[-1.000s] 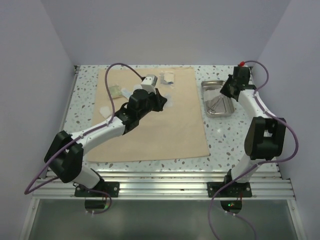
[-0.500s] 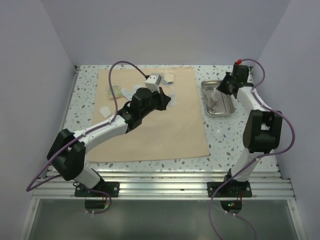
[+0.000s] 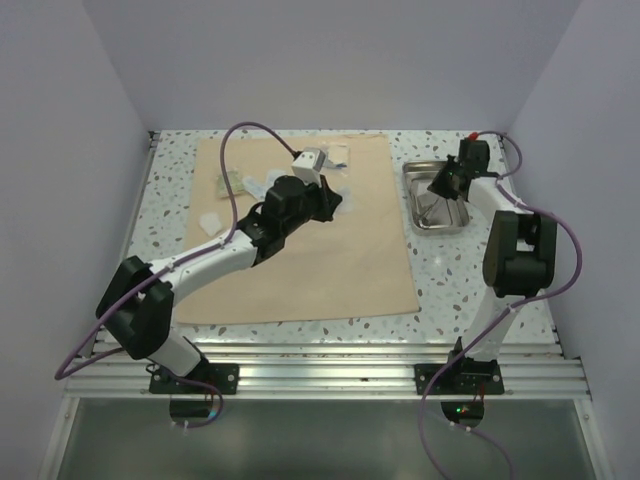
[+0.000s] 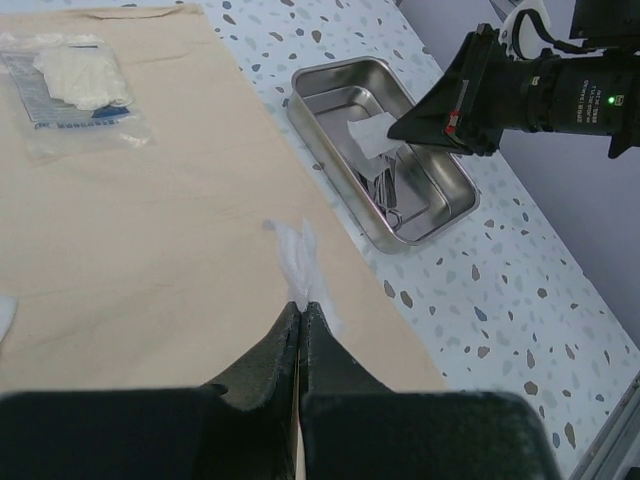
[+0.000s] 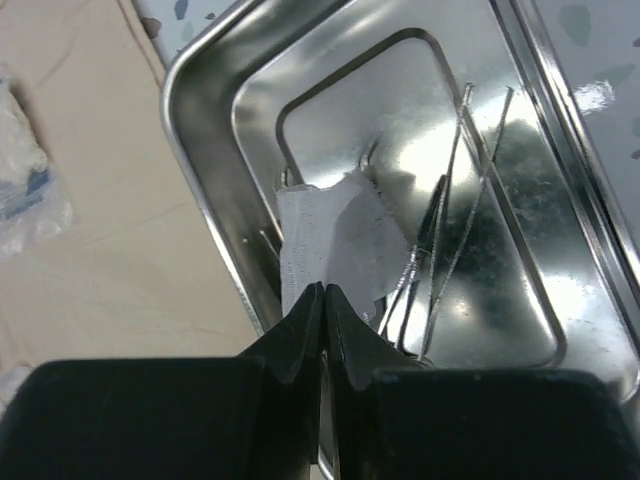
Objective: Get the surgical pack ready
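Observation:
The tan wrap sheet (image 3: 320,260) lies flat on the table, with the steel tray (image 3: 457,226) beside its right edge. Thin metal instruments (image 5: 450,220) lie in the tray (image 5: 200,180). My right gripper (image 5: 323,290) is shut on a white gauze piece (image 5: 330,235) and holds it just above the tray's left side. The left wrist view shows the same gauze (image 4: 370,132) hanging from that gripper (image 4: 395,130). My left gripper (image 4: 301,305) is shut on a thin translucent white wrapper (image 4: 297,255), high over the sheet's right part (image 4: 150,230).
A clear gauze packet (image 4: 75,85) lies at the sheet's far edge. More packets (image 3: 235,182) sit on the sheet's left part, hard to make out. The speckled table (image 3: 440,270) ends at walls on three sides. The tray (image 4: 335,150) stands close to the far right corner.
The right gripper has shifted left over the tray with the white gauze in it. The left arm has moved slightly right and away, still pinching the wrapper.

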`<action>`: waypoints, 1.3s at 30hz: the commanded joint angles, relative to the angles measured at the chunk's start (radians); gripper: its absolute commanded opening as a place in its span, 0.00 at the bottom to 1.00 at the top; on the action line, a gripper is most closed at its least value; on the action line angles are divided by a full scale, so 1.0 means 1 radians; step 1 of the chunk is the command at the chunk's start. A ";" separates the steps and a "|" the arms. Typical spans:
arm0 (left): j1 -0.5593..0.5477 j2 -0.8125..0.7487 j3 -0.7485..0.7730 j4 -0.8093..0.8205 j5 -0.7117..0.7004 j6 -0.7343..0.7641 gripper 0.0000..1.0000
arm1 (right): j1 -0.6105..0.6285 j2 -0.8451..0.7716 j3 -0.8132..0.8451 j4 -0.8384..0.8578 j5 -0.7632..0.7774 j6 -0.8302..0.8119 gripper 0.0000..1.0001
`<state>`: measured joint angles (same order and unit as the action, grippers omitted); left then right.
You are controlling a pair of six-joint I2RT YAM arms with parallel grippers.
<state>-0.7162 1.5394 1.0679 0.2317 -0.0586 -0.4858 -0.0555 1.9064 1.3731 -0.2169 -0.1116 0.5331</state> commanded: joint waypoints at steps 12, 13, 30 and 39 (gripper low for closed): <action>-0.054 0.318 0.274 0.171 0.215 -0.002 0.00 | -0.018 -0.260 -0.146 -0.058 0.219 -0.021 0.47; -0.057 0.350 0.318 0.191 0.233 -0.016 0.00 | -0.021 -0.279 -0.154 -0.062 0.228 -0.019 0.47; -0.124 0.991 0.999 0.212 0.332 -0.183 0.02 | -0.053 -0.368 -0.158 -0.121 0.270 -0.012 0.41; -0.114 0.930 1.003 0.067 0.220 -0.047 0.71 | -0.053 -0.359 -0.172 -0.084 0.181 -0.018 0.42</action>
<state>-0.8467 2.5603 2.0552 0.3584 0.2256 -0.6083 -0.1097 1.5787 1.2068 -0.3424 0.1219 0.5240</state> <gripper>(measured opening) 0.668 0.419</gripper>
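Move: The left hand, pinching a small gauze, has the tray's middle about 13 cm ahead, 27 cm to its right and 20 cm below; the bagged gauze pack lies some 26 cm ahead and 4 cm left of it. The right hand holds its own gauze nearly over the tray's middle, about 1 cm back of it and some 7 cm down; the scissors lie about 5 cm back and 3 cm left of that hand. Left carries its gauze 25 cm right and down, opening over the tray; right opens, backs away, then rises. ##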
